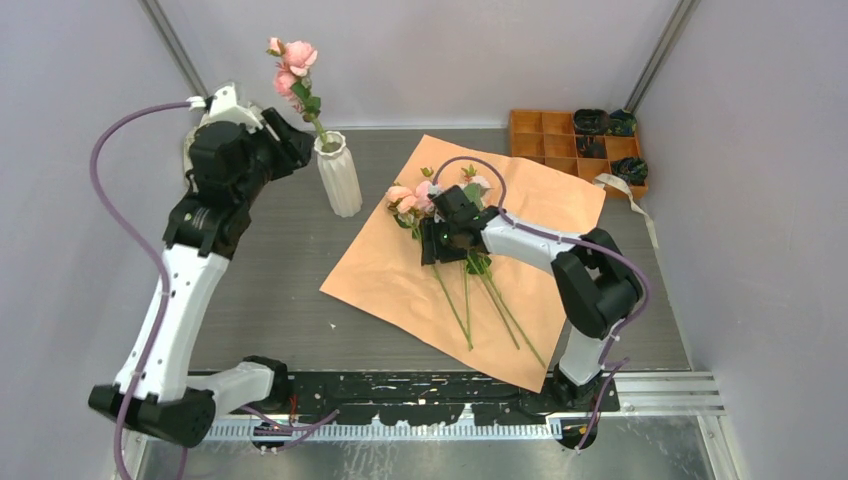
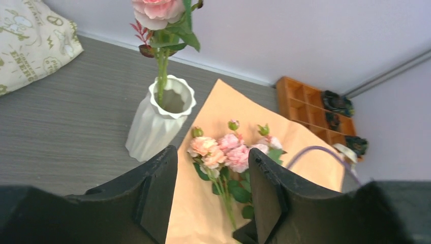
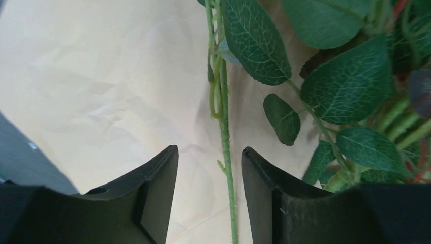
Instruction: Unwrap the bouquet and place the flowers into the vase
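The bouquet lies unwrapped. Its orange paper (image 1: 400,275) is spread flat, with pink and peach flowers (image 1: 412,198) and their long green stems (image 1: 500,312) on it. The white ribbed vase (image 1: 340,176) stands left of the paper and holds a pink flower stalk (image 1: 293,62). My left gripper (image 1: 298,140) hovers just left of the vase top, open and empty (image 2: 213,198). My right gripper (image 1: 437,243) is down over the stems, open. One thin stem (image 3: 227,168) runs between its fingers (image 3: 162,193) without touching either.
An orange compartment tray (image 1: 545,135) with black items sits at the back right, with a cream ribbon (image 1: 628,192) beside it. A cream patterned cloth bag (image 2: 30,43) lies behind and to the left of the vase. Leafy stems (image 3: 350,86) crowd the right side of the right gripper.
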Controlling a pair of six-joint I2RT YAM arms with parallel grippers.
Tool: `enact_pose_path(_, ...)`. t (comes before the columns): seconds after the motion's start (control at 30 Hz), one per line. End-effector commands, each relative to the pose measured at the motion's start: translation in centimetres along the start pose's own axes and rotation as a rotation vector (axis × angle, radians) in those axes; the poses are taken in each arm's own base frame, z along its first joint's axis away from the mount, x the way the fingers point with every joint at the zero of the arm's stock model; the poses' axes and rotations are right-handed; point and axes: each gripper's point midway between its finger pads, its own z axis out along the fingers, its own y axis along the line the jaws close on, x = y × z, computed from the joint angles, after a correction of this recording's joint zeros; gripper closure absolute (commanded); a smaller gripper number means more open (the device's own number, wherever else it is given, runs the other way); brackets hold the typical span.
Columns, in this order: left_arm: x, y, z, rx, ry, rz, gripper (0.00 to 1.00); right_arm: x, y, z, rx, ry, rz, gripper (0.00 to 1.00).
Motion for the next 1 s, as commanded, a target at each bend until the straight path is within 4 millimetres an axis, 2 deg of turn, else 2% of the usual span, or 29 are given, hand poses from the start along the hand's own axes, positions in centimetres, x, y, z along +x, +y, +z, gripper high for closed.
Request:
enact_pose_path(0.0, -3.4, -2.3, -6.6, 0.105, -0.076, -0.066, 0.46, -0.2, -0.3, 1.0, 0.085, 0.005, -0.042, 0.46)
enact_pose_path(0.13, -4.4, -2.8, -8.9, 0.150, -0.132, -0.063, 0.45, 0.8, -1.3, 2.5, 0.140, 0.047, -0.046, 0.52)
enact_pose_path(0.23, -4.5, -3.9, -9.8, 0.212, -0.124, -0.059, 0.45, 1.1, -2.1, 3.2, 0.188, 0.056, -0.052, 0.63)
enact_pose_path(0.3, -4.3, -4.4, -9.9, 0.242, -0.116, -0.060, 0.45, 1.3, -2.4, 3.7, 0.205, 0.065, -0.053, 0.70)
enact_pose_path(0.43, -3.7, -4.8, -9.6, 0.268, -0.089, -0.060, 0.46, 1.1, -2.8, 3.7, 0.243, 0.058, -0.061, 0.98)
enact_pose_path(0.53, -3.2, -5.6, -9.6, 0.312, -0.064, -0.059, 0.46, 0.2, -1.9, 2.7, 0.225, 0.029, -0.073, 0.99)
enact_pose_path(0.7, -3.0, -7.5, -10.3, 0.427, -0.048, -0.045, 0.45, -2.2, 2.3, -1.0, 0.096, -0.050, -0.103, 0.99)
enact_pose_path(0.83, -2.4, -8.7, -10.4, 0.509, -0.024, -0.037, 0.44, -4.7, 7.2, -6.6, -0.108, -0.159, -0.136, 0.99)
enact_pose_path(0.97, -1.3, -10.4, -10.1, 0.625, 0.028, -0.050, 0.43, -7.2, 10.3, -13.0, -0.235, -0.296, -0.175, 0.99)
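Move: Right under the right hand lies the peach flower's bare stem, about 5 cm down and perhaps 1 cm to the right. From that hand its peach blossoms lie some 10 cm ahead and 5 cm left, the other flowers' leaves about 9 cm right and 2 cm back, and the vase roughly 16 cm left and 10 cm ahead. The left hand has the stem some 22 cm to its right, 6 cm back and 37 cm below. Sinking about 5 cm with half-open fingers, the right hand rolls slightly, pinches the peach flower's stem against the paper, then lifts it some 10 cm, drifting back and left while the roll comes out. The left hand, empty, backs up and away from the vase, then eases right, swinging clockwise about 20 degrees. ##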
